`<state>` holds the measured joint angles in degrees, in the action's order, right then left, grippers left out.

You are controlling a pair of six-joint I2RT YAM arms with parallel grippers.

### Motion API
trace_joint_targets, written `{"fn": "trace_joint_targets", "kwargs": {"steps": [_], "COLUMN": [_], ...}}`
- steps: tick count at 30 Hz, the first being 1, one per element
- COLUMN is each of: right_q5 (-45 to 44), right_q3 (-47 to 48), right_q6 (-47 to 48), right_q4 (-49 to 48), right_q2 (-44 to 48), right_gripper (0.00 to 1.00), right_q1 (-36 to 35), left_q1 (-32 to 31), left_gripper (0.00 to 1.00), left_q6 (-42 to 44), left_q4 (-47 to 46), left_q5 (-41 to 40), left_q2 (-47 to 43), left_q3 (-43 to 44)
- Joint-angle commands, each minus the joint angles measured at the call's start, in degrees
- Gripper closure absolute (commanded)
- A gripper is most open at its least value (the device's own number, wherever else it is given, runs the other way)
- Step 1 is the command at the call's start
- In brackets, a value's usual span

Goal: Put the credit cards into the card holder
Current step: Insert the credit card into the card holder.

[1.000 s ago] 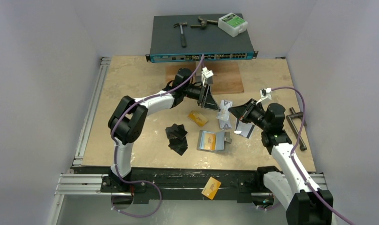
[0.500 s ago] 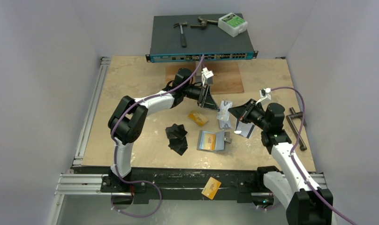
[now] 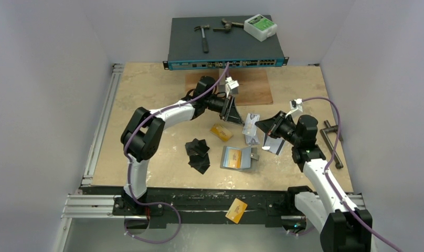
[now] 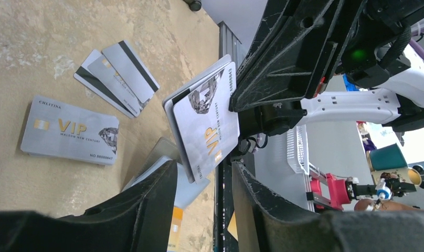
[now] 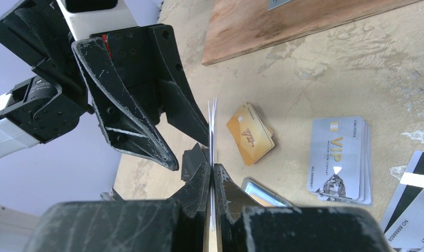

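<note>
My right gripper (image 5: 212, 176) is shut on a few silver-grey credit cards (image 5: 212, 123), seen edge-on and held upright above the table. In the left wrist view these held cards (image 4: 207, 118) show their VIP print. Their lower edge hangs just in front of my open left gripper (image 4: 203, 176), untouched by its fingers. The grey card holder (image 3: 245, 158) lies open below, with an orange card inside. Orange cards (image 3: 221, 132), a silver stack (image 5: 340, 157) and dark-striped cards (image 3: 274, 145) lie on the table around it.
Several overlapping black cards lie left of the holder. One orange card (image 3: 236, 210) rests on the front rail. A network switch (image 3: 225, 50) with tools stands at the back, a brown board (image 3: 254, 86) lies before it, and a metal tool (image 3: 331, 143) lies at the right.
My left gripper's jaws have narrowed partway and stay apart. The right gripper and its cards have barely moved.
</note>
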<state>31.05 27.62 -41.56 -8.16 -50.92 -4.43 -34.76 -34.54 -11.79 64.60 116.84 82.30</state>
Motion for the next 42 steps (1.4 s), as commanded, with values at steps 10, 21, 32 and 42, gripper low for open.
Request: {"fn": "trace_joint_targets", "kwargs": {"steps": [10,21,32,42], "right_q5": [2.6,3.8,5.5,10.8], "right_q3": [-1.1,-2.6,-0.1,-1.3], "right_q6": [-2.5,-5.6,-1.1,-2.7], "right_q4": [-7.1,-10.3,-3.2,-7.0], "right_q2": [-1.0,-1.6,-2.5,-5.6], "right_gripper": [1.0,1.0,1.0,0.67], "right_q1": [0.2,0.2,0.2,0.2], "left_q1": [-1.6,-1.8,-0.6,-0.5], "left_gripper": [0.55,0.62,0.84,0.91], "left_q6": [1.3,3.2,3.3,-2.7], "left_q4": [-1.1,-0.7,-1.2,-7.5], "left_q5": [0.2,0.1,3.3,5.7], "left_q2": [-1.6,-1.3,-1.0,-0.8], "left_q3": [1.5,1.6,2.5,1.9]}}
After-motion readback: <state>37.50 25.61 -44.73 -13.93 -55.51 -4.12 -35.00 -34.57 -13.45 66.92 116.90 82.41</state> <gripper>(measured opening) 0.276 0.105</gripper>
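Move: The silver cards, still pinched by the right fingers along one edge, stand about 3 cm to the left gripper's right and level with it; from the right gripper their middle lies some 2 cm to its left. From the left gripper, the silver VIP pile on the table lies about 5 cm right and 1 cm back, the card holder about 11 cm back and 1 cm left, the orange cards roughly 7 cm left and level, all some 17 cm below. Keep the left gripper almost in place, easing it back about 1 cm, then close its half-open fingers on the near part of the silver cards while the right fingers still hold them. Once they are pinched, edge the right gripper about 1.5 cm left, let it sink about 1 cm, and spread its fingers to roughly a quarter open to free the cards. ##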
